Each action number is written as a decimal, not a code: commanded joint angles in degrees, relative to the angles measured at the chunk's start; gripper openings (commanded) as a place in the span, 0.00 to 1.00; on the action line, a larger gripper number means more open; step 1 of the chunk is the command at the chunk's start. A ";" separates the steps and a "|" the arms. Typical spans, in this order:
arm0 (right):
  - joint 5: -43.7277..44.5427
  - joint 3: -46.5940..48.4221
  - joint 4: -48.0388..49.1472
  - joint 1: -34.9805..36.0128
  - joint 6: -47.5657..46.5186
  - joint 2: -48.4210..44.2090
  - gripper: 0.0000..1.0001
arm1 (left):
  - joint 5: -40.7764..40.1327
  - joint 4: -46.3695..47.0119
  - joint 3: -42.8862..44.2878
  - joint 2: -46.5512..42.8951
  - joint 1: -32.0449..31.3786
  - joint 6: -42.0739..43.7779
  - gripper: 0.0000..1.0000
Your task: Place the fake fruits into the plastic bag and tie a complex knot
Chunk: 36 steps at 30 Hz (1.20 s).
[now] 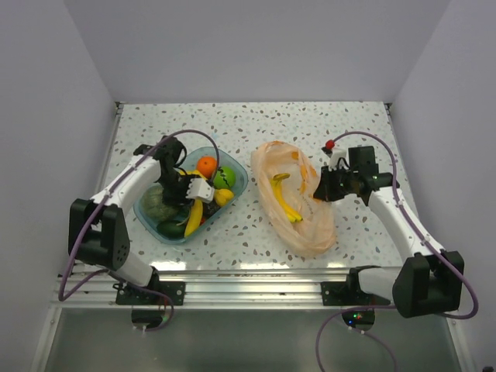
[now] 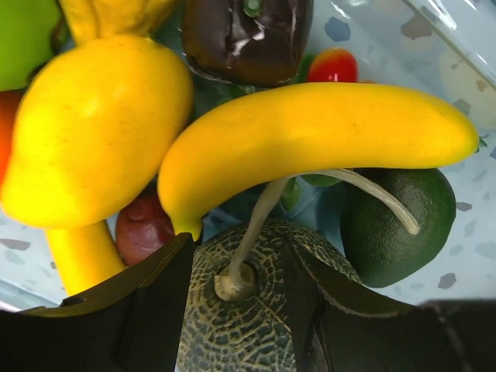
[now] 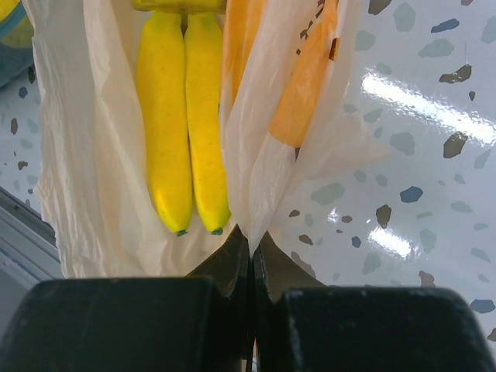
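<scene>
My left gripper (image 2: 240,256) reaches down into the blue tray (image 1: 232,167). Its fingers are closing on either side of the stem end of the netted grey-green melon (image 2: 248,325), still half open. A yellow banana (image 2: 310,132) lies just beyond the melon, with a yellow fruit (image 2: 93,132) and a dark green one (image 2: 403,225) beside it. The peach plastic bag (image 1: 298,209) lies open on the table with bananas (image 3: 167,116) inside. My right gripper (image 3: 252,232) is shut on the bag's right edge. No knot is in view.
An orange (image 1: 206,165) and a green ball (image 1: 225,177) sit at the tray's far side. A dark glossy fruit (image 2: 248,39) and a small red one (image 2: 333,66) lie behind the banana. Grey walls enclose the speckled table on three sides.
</scene>
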 commanded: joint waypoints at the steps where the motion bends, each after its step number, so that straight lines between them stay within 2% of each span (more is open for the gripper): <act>1: -1.71 0.44 0.86 -0.15 -0.99 0.62 0.00 | -1.90 -0.03 -0.71 0.57 -0.36 2.06 0.54; 3: -1.79 0.35 1.21 -0.06 -0.90 0.79 0.00 | -2.87 0.05 -1.32 1.09 -0.28 1.71 0.54; 6: -1.88 0.09 1.56 -0.06 -0.81 0.88 0.00 | -3.76 1.20 -1.85 1.88 -0.36 0.66 0.45; 11: -1.62 -0.09 1.38 -0.15 -1.16 0.62 0.00 | -3.40 1.81 -1.15 1.19 -1.24 -0.93 0.20; 12: -1.62 -0.09 1.30 -0.15 -1.16 0.62 0.00 | -4.19 2.16 -1.24 0.75 -1.59 -1.89 0.05; 13: -1.71 -0.09 1.30 -0.06 -1.16 0.62 0.00 | -4.37 2.17 -1.24 0.22 -1.85 -1.81 0.00; 16: -1.88 0.09 1.21 -0.15 -1.16 0.44 0.00 | -4.55 1.20 -0.10 -2.24 -2.30 -1.90 0.00; 22: -2.23 0.35 1.03 -0.06 -1.16 0.27 0.00 | -6.22 -7.14 8.94 -3.82 -3.88 -3.39 0.00; 30: -2.67 0.35 1.03 -0.06 -1.07 0.09 0.00 | -9.73 -13.57 14.22 -6.99 -5.20 -2.07 0.00; 34: -3.11 0.18 1.65 -0.15 -0.81 0.35 0.00 | -5.26 -13.57 23.61 -7.70 -6.51 -3.91 0.00; 36: -3.29 0.53 1.56 -0.15 -0.72 0.62 0.00 | 0.18 -13.57 30.09 -6.30 -7.21 -7.68 0.00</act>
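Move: The melon's middle sits about 6 cm to the left hand's left, level with it fore and aft and some 6 cm below, with its stem already between the parted fingers. From this hand, the near banana is roughly 4 cm back and 5 cm right, the avocado 8 cm back and 3 cm left, and the plum 5 cm ahead, all some 6 cm down. The melon lies about 53 cm to the right hand's left, level with it fore and aft. The left hand eases down a last 1.5 cm over the melon while its half-open fingers close fully and pinch the stem. After a brief stay there it lifts the melon by that stem, almost straight up by some 14 cm and faster towards the end, out of the blue bin, the fingertips swinging forward about 15 degrees. ##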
